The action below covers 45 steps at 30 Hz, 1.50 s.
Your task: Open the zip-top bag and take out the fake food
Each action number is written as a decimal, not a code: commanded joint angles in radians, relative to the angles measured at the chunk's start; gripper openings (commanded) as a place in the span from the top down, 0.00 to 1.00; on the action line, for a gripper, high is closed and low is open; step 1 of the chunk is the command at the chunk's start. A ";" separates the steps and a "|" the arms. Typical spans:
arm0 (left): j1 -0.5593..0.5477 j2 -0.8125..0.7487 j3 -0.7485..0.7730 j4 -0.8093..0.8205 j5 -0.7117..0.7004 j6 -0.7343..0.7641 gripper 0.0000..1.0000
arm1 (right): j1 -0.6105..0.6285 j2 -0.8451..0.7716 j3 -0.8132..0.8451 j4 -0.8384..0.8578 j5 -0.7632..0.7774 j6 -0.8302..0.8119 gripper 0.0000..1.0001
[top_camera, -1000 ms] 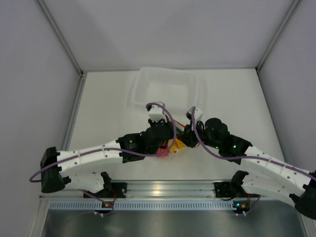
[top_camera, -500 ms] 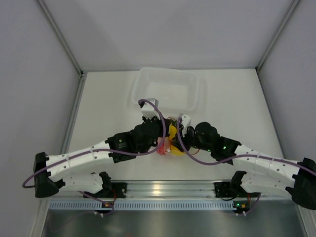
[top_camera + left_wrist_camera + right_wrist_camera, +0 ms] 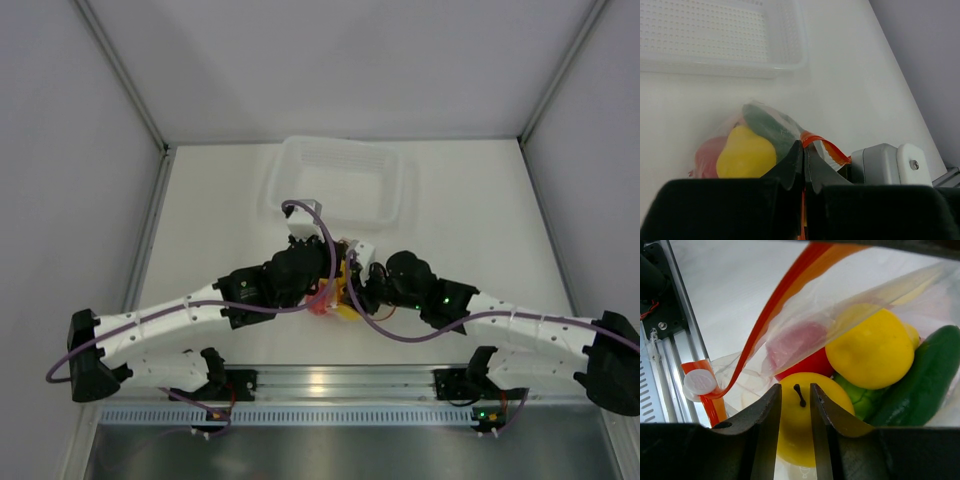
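Observation:
The zip-top bag lies between both wrists, its orange-red zip strip lifted. My left gripper is shut on that strip's edge, holding the mouth up. My right gripper reaches into the open mouth, its jaws a little apart over a yellow apple, its stem showing in the gap; nothing is clamped. The fake food is inside: a yellow round fruit, a dark green cucumber, a red piece, a pink piece and a light-green piece.
A translucent white basket stands just behind the bag, also near in the left wrist view. The metal rail at the table's near edge lies close to the bag. The bag's white slider hangs at the strip's end.
My right wrist has shifted left and nearer with the bag. My right gripper has gone into the bag's mouth and its jaws have widened a little. The left stays shut on the strip.

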 commanded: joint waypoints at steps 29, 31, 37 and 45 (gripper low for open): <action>0.033 -0.002 -0.049 0.047 0.044 -0.033 1.00 | 0.058 -0.075 -0.057 0.181 0.248 0.027 1.00; 0.033 0.006 -0.049 0.047 0.049 -0.038 1.00 | 0.058 -0.101 -0.066 0.189 0.258 0.033 1.00; 0.033 0.036 -0.044 0.049 0.069 -0.052 1.00 | 0.060 -0.167 -0.080 0.207 0.305 0.076 1.00; 0.076 0.082 -0.065 0.032 0.070 -0.113 1.00 | 0.058 -0.238 -0.017 0.096 0.203 0.082 1.00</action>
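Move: The right gripper is at the bag's mouth, tips half open around the stem of the stemmed yellow fruit; that fruit's middle is about 5 cm below and 2 cm left. From this gripper, the pear lies roughly 5 cm ahead and 8 left, the cucumber 10 ahead and 4 left, the red fruit level and 8 left, all lower. From the left gripper, holding the orange rim, the stemmed fruit lies some 5 cm back, 3 right, 16 below. Sink the right gripper about 2 cm, easing left onto the stemmed yellow fruit, and pinch its stem shut between the fingertips. Then draw it up some 6 cm, drifting right, tipping the fingers up a little and turning them clockwise. Keep the left gripper shut on the orange rim and lower it about 5 cm, mostly late. ##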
